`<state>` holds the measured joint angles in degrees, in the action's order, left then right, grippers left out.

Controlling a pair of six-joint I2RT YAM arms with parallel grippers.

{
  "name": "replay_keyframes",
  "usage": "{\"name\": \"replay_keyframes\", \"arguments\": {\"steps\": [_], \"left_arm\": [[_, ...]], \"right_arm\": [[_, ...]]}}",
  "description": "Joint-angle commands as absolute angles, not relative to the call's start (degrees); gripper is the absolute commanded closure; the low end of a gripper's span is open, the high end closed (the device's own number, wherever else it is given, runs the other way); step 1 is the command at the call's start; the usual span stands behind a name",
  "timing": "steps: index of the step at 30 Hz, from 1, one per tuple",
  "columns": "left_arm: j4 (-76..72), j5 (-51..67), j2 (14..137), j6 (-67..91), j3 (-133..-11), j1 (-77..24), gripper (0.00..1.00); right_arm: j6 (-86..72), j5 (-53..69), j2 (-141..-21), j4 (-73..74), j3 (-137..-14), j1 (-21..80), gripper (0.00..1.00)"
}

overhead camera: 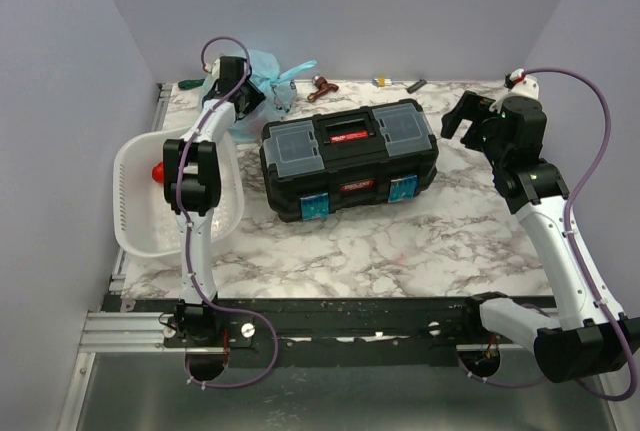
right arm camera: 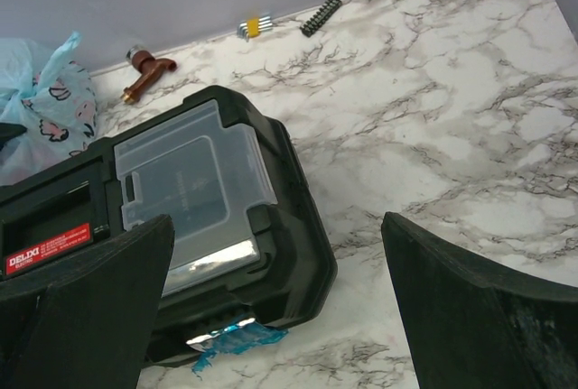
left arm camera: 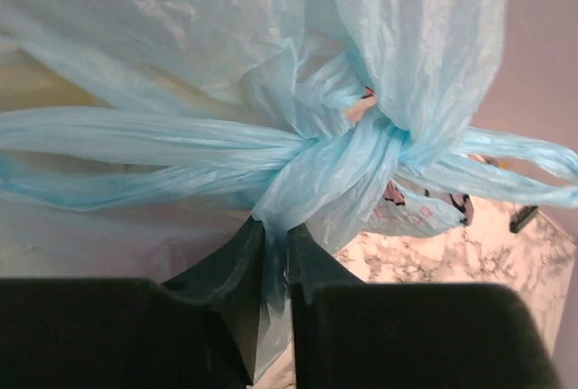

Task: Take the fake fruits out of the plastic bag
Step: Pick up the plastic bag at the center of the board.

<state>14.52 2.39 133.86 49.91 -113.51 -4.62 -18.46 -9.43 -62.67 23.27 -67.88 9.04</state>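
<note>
The plastic bag [overhead camera: 270, 73] is light blue with a cartoon print and lies at the back left of the table, its handles tied in a knot [left arm camera: 348, 141]. My left gripper [overhead camera: 236, 83] reaches into it from the near side. In the left wrist view the left gripper [left arm camera: 275, 237] is shut on a fold of the blue plastic just below the knot. The fake fruits are hidden inside the bag; only a pale yellow tint [left arm camera: 36, 82] shows through the film. My right gripper [overhead camera: 463, 117] hangs open, right of the toolbox, with nothing between its fingers [right arm camera: 99, 290]. The bag [right arm camera: 45, 100] also shows in the right wrist view.
A black toolbox [overhead camera: 348, 156] sits mid-table. A white slotted basket [overhead camera: 135, 226] at the left holds a small red thing [overhead camera: 157, 171]. By the back wall lie a brown tap-like piece [overhead camera: 320, 87], yellow hex keys [right arm camera: 255, 25] and a black bit strip [right arm camera: 321, 16].
</note>
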Motion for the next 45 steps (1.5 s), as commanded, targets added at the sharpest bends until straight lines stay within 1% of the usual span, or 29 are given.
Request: {"name": "replay_keyframes", "arguments": {"steps": [1,3,7,10,15,18,22,28,34,40,45], "left_arm": [[6.8,9.4,129.2,48.1,-113.5,-4.5,0.93],[5.6,10.4,126.5,47.7,-111.4,-4.3,1.0],[1.3,16.0,122.1,48.0,-107.8,-3.1,1.0],[2.2,20.6,120.4,48.1,-109.6,-2.8,1.0],[3.2,24.3,117.0,50.3,-113.4,-2.7,1.0],[4.9,26.8,115.7,51.3,-117.8,-2.7,1.0],[8.0,28.5,112.7,52.0,-122.5,-2.9,1.0],[10.4,29.9,107.1,52.0,-123.3,-3.6,1.0],[14.0,34.1,102.3,52.6,-127.8,-6.4,1.0],[15.2,38.7,95.1,52.9,-127.1,-12.0,1.0],[16.8,41.8,89.0,52.9,-124.0,-16.5,1.0]], "right_arm": [[-18.5,-8.4,-62.7,23.1,-69.5,9.0,0.0],[-18.7,-8.1,-62.7,23.1,-69.2,9.0,0.0],[-19.0,-7.4,-62.3,23.3,-68.5,9.1,0.0],[-19.4,-7.1,-61.7,23.3,-68.1,9.0,0.0],[-20.3,-6.0,-61.5,24.1,-67.9,9.0,0.0],[-20.9,-5.2,-61.6,24.9,-68.1,9.0,0.0],[-21.2,-4.7,-61.1,25.8,-68.2,9.0,0.0],[-21.8,-4.7,-59.6,26.6,-67.7,9.0,0.0],[-22.5,-3.6,-58.7,26.8,-67.7,9.1,0.0],[-22.3,-2.8,-58.7,27.6,-68.4,9.1,0.0],[-22.2,-1.6,-57.8,28.8,-68.5,9.1,0.0]]}}
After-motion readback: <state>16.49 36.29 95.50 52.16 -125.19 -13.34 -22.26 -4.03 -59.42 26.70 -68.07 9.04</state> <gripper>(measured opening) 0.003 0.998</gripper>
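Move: The left hand is already at the plastic bag, its fingertips on gathered plastic just below the knot; the bag's middle sits about 3 cm ahead, 2 cm left and 4 cm lower. The black toolbox is some 21 cm right and 10 cm back, the brown tap about 15 cm right and 7 cm ahead, the white basket roughly 18 cm left and 18 cm back. From the right hand the bag is about 47 cm left, 29 cm ahead and 23 cm below. Pinching the gathered plastic under the knot, the left fingers close the last bit until shut and keep that hold. The hand hoists the bag, almost straight up at first, then up and back with a drift to the right, rising some 45 cm and drawing back about 25 cm. Meanwhile the wrist tips its fingers up by roughly 45 degrees and swings clockwise. ##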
